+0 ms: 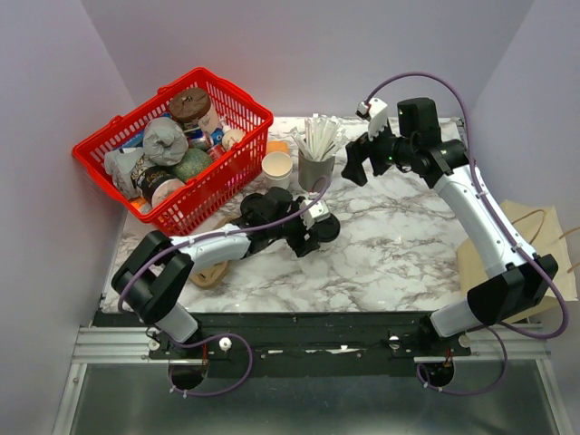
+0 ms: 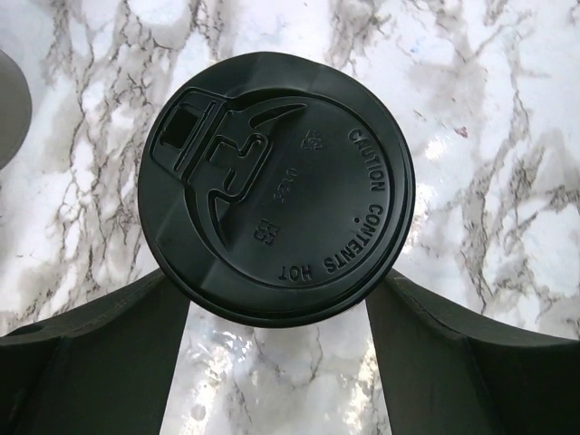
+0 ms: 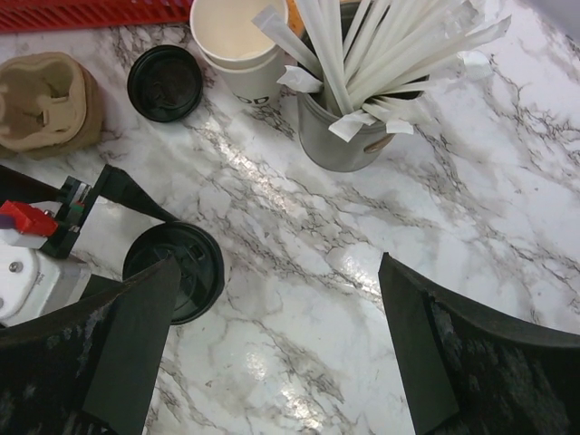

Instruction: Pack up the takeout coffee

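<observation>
The takeout coffee (image 1: 324, 227), a cup under a round black lid (image 2: 276, 186), is held tilted above the marble near the table's middle. My left gripper (image 1: 317, 230) reaches in from the left and is shut on it. Its two dark fingers (image 2: 100, 362) run under the lid's rim on either side, and the lid hides the cup wall. The right wrist view shows the same lid (image 3: 198, 263) at the left, partly behind a finger. My right gripper (image 1: 359, 159) hangs high over the back of the table, open (image 3: 279, 263) with only marble between its fingers.
A red basket (image 1: 263, 113) full of packets sits at the back left. A stack of cream cups (image 3: 237, 41), a grey cup of white sticks (image 3: 340, 136), a loose black lid (image 3: 164, 82) and a brown pulp carrier (image 3: 45, 100) stand nearby. A paper bag (image 1: 517, 258) lies right.
</observation>
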Tool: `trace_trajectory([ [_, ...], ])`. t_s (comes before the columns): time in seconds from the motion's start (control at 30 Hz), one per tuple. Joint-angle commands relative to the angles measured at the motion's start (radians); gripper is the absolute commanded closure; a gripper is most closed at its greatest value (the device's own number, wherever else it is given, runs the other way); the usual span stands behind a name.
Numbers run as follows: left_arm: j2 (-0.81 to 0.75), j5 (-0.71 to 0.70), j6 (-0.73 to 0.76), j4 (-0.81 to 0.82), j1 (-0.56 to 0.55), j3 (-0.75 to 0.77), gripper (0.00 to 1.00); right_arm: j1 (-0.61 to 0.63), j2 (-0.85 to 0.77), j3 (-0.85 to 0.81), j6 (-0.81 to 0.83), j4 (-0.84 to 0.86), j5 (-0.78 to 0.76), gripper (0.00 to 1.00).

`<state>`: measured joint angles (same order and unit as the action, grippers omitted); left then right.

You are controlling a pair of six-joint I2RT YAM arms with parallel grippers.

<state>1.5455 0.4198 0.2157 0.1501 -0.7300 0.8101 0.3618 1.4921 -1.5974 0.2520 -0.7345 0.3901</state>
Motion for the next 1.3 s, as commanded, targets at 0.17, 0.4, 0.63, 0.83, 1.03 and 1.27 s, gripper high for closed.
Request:
trace_trajectory([
  [0.17, 0.139, -0.093, -0.076, 0.042, -0.006, 0.159, 0.17, -0.024, -0.023, 0.028, -0.026, 0.015, -0.002, 0.0],
  [0.4, 0.237, -0.133, -0.119, 0.04, -0.006, 0.27, 0.18, -0.047, -0.019, 0.025, -0.034, 0.017, -0.007, 0.0],
  [0.63, 0.332, -0.167, -0.168, -0.003, -0.006, 0.385, 0.19, -0.067, -0.033, 0.043, -0.043, 0.021, -0.017, 0.0],
  [0.83, 0.396, -0.194, -0.187, -0.007, -0.006, 0.46, 0.2, -0.083, -0.05, 0.062, -0.046, 0.027, -0.019, 0.0],
  [1.03, 0.465, -0.213, -0.182, -0.018, -0.006, 0.544, 0.2, -0.09, -0.061, 0.076, -0.049, 0.029, -0.019, 0.0],
  [1.27, 0.508, -0.216, -0.176, -0.009, -0.006, 0.58, 0.2, -0.092, -0.056, 0.062, -0.057, 0.027, -0.011, 0.0],
])
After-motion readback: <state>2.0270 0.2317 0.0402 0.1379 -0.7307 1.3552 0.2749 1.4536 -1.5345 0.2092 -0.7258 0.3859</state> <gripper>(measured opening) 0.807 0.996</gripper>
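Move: The lidded coffee cup is right at the left hand's open fingers, about 3 cm ahead, 3 cm to the right and 3 cm lower. From that hand the straw holder stands about 14 cm straight ahead, the stacked cups equally far out and 8 cm left. From the right hand the lidded cup lies some 8 cm back, 6 cm left and 22 cm below. The left hand, fingers open, sweeps about 15 cm forward-right, pushing the lidded cup; the right hand eases right. ##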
